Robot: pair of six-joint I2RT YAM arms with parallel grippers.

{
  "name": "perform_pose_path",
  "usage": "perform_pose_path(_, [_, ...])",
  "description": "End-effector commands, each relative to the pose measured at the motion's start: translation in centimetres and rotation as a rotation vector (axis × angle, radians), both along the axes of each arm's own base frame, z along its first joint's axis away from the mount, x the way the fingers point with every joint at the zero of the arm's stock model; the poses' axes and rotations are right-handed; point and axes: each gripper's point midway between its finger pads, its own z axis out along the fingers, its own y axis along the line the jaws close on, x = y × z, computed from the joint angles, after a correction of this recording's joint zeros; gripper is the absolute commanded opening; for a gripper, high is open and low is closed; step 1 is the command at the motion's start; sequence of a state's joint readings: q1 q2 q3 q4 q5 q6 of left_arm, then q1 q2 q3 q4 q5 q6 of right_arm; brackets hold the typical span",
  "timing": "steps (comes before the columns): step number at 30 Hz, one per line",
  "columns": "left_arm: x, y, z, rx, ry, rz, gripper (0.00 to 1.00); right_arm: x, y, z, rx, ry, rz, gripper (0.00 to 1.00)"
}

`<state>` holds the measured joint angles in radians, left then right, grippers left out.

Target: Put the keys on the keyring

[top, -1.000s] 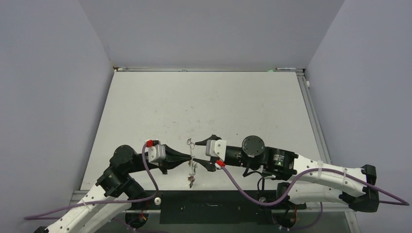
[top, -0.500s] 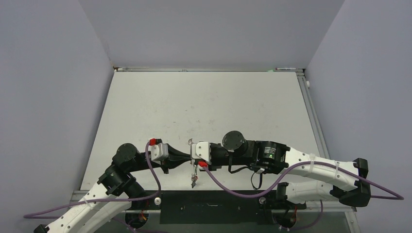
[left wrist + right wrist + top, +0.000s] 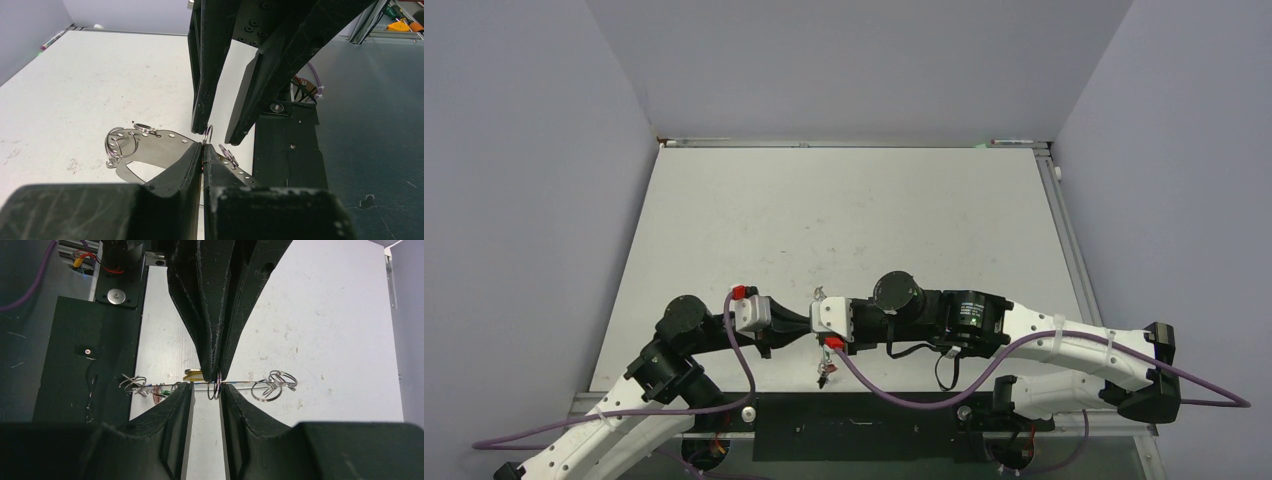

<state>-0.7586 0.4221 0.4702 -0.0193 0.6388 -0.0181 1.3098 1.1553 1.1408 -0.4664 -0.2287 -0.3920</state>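
The keyring (image 3: 150,145) is a thin shiny metal band with small holes, held level above the table; the right wrist view shows it edge-on (image 3: 245,384). My left gripper (image 3: 202,147) is shut on the band, and a small split ring (image 3: 214,389) hangs at its tips. My right gripper (image 3: 206,390) faces it, jaws apart on either side of that ring without touching it. A yellow tag (image 3: 192,374) and a green tag (image 3: 162,389) show along the band. The keys (image 3: 824,367) dangle below both grippers. More wire rings (image 3: 272,385) cluster at the band's far end.
Both arms meet well above the white table (image 3: 844,220), close to its near edge. The black base plate (image 3: 854,428) lies just in front of that edge. Grey walls close in the left, right and far sides.
My right arm has come down and turned with its fingers at the left gripper's tips, and its jaws have narrowed. The left gripper has stayed put, still shut.
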Motion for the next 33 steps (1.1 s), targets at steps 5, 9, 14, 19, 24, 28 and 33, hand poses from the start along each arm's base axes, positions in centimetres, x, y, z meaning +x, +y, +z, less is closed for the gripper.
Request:
perform_pose_path(5, [-0.3, 0.0, 2.2, -0.053, -0.052, -0.009, 0.00, 1.1, 1.0, 1.6, 0.062, -0.055, -0.036, 0.20])
perform_pose_path(9, [-0.2, 0.0, 2.2, -0.051, -0.050, -0.008, 0.00, 1.7, 1.0, 1.2, 0.068, -0.075, -0.068, 0.11])
perform_pose_path(14, [0.1, 0.1, 2.2, -0.052, -0.051, 0.014, 0.00, 1.9, 0.7, 1.5, 0.085, -0.087, -0.080, 0.05])
perform_pose_path(19, [0.3, 0.5, 2.7, -0.070, -0.067, 0.041, 0.43, 2.0, -0.2, 3.7, 0.180, -0.114, -0.099, 0.05])
perform_pose_path(24, [0.3, 1.1, 3.2, -0.095, -0.104, 0.069, 0.47, 1.8, -0.9, 5.6, 0.279, -0.129, -0.109, 0.05])
perform_pose_path(28, [0.4, 1.3, 3.3, -0.112, -0.120, 0.083, 0.48, 1.7, -1.2, 6.1, 0.311, -0.127, -0.115, 0.05])
perform_pose_path(33, [0.8, 1.1, 3.0, -0.104, -0.111, 0.092, 0.49, 1.6, -1.2, 6.7, 0.366, -0.107, -0.125, 0.05])
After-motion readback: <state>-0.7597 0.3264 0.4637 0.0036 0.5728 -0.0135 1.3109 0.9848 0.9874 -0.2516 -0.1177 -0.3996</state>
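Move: The small ring at the top of the keyring plate sits in the left hand's shut fingertips, right at its hand point. From the right hand the small ring is about 1 cm ahead, level and neither left nor right, between its half-open fingers. Also from the right hand, the yellow key hangs straight below, some 4 cm down; the loose rings are about 7 cm ahead and 1 cm lower, the other keys about 7 cm back and 3 cm lower. Forward about 1.5 cm goes the right hand, closing its fingers to pinch the small ring while the left still holds it. The left then opens to about half, lets go and eases up and slightly left. The right keeps its pinch and draws about 2 cm right, away from the left fingers, rising about 4 cm from a slight dip, its fingertips tipping up some 10 degrees. ##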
